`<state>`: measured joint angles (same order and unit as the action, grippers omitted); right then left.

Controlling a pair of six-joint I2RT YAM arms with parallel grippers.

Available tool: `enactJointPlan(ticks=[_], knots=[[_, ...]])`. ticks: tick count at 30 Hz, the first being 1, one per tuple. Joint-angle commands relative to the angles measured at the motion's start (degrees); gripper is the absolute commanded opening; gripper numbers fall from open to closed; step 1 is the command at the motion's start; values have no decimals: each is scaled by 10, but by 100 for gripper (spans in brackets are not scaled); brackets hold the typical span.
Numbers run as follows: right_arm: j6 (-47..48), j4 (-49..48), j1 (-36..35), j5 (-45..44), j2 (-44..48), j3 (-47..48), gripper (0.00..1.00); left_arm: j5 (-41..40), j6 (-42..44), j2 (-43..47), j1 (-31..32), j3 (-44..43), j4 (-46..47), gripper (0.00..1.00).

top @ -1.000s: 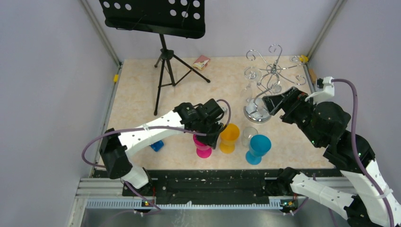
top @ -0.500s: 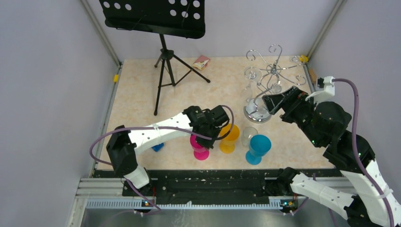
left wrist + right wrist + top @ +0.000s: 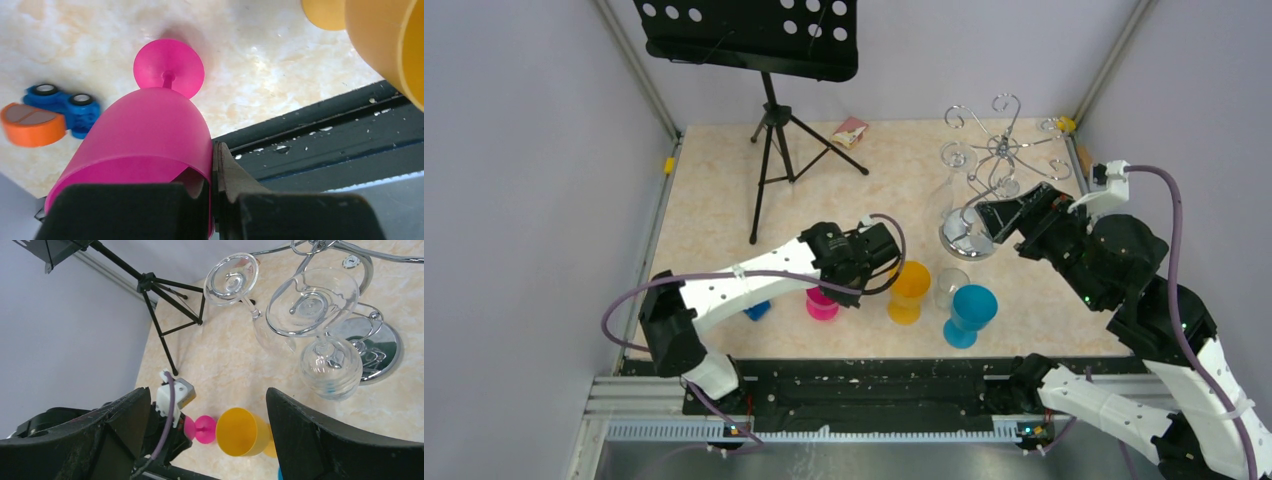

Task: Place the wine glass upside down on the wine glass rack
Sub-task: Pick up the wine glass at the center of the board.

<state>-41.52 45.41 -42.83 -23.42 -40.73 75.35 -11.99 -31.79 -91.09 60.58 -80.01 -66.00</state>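
Observation:
A pink wine glass (image 3: 822, 303) (image 3: 150, 130) stands tilted near the table's front edge, its foot (image 3: 169, 67) toward the table. My left gripper (image 3: 849, 280) (image 3: 212, 165) is shut on its rim, one finger inside the bowl and one outside. The chrome wine glass rack (image 3: 999, 150) stands at the back right on a round mirror base (image 3: 380, 347). Two clear glasses (image 3: 320, 340) (image 3: 235, 275) hang upside down from it. My right gripper (image 3: 994, 215) (image 3: 207, 392) hovers open beside the rack's base, holding nothing.
A yellow glass (image 3: 910, 290), a clear glass (image 3: 949, 285) and a blue glass (image 3: 971, 312) stand right of the pink one. A blue toy car (image 3: 65, 107) lies to its left. A black music stand (image 3: 769, 130) and a small box (image 3: 850, 131) are at the back.
My left gripper has shut on the pink glass's rim and shifted it to the left, away from the yellow glass. The right arm has not moved.

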Motion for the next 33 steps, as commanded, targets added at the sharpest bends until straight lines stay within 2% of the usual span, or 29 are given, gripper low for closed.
enactJointPlan(ticks=[1, 7, 11, 20, 22, 27, 33], knots=[[9, -30, 6, 9, -4, -8, 87, -95, -18, 67, -1, -42, -44, 0], [9, -38, 6, 22, -12, -11, 87, -140, -22, 149, -1, -39, -25, 0], [17, -54, 6, 38, -14, -15, 87, -144, -26, 222, 0, -11, 25, 0], [24, -125, 6, 104, -3, -46, 87, -89, -34, 380, -1, 67, 166, 0], [27, -134, 6, 113, -6, -48, 87, -71, -41, 395, -1, 75, 193, 0], [36, -158, 6, 146, -13, -54, 87, 34, -32, 395, -2, 80, 250, 0], [36, -152, 6, 169, -34, -50, 87, 50, -35, 387, -2, 70, 271, 0]])
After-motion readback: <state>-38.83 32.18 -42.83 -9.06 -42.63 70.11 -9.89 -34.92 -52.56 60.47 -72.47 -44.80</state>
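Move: The left fingers already pinch the pink wine glass at its rim, its middle about 4 cm left and 6 below; the open right gripper is some 24 cm right, 3 ahead and 26 higher. From the left hand, the yellow goblet is 10 cm right and 2 ahead; the rack is about 24 right, 18 ahead. From the right hand the pink glass lies about 28 cm left, 3 back and 32 below. Keeping its pinch on the pink glass's rim, the left hand raises it about 19 cm, swinging out some 5 cm to the left and then back right, while the wrist tilts roughly 50 degrees so the fingers swing from straight down towards the right and a little forward, turning the glass's foot towards the right gripper. The right hand, fingers still open and empty, slides about 6 cm left towards the glass at nearly the same height and turns some 15 degrees counter-clockwise. ##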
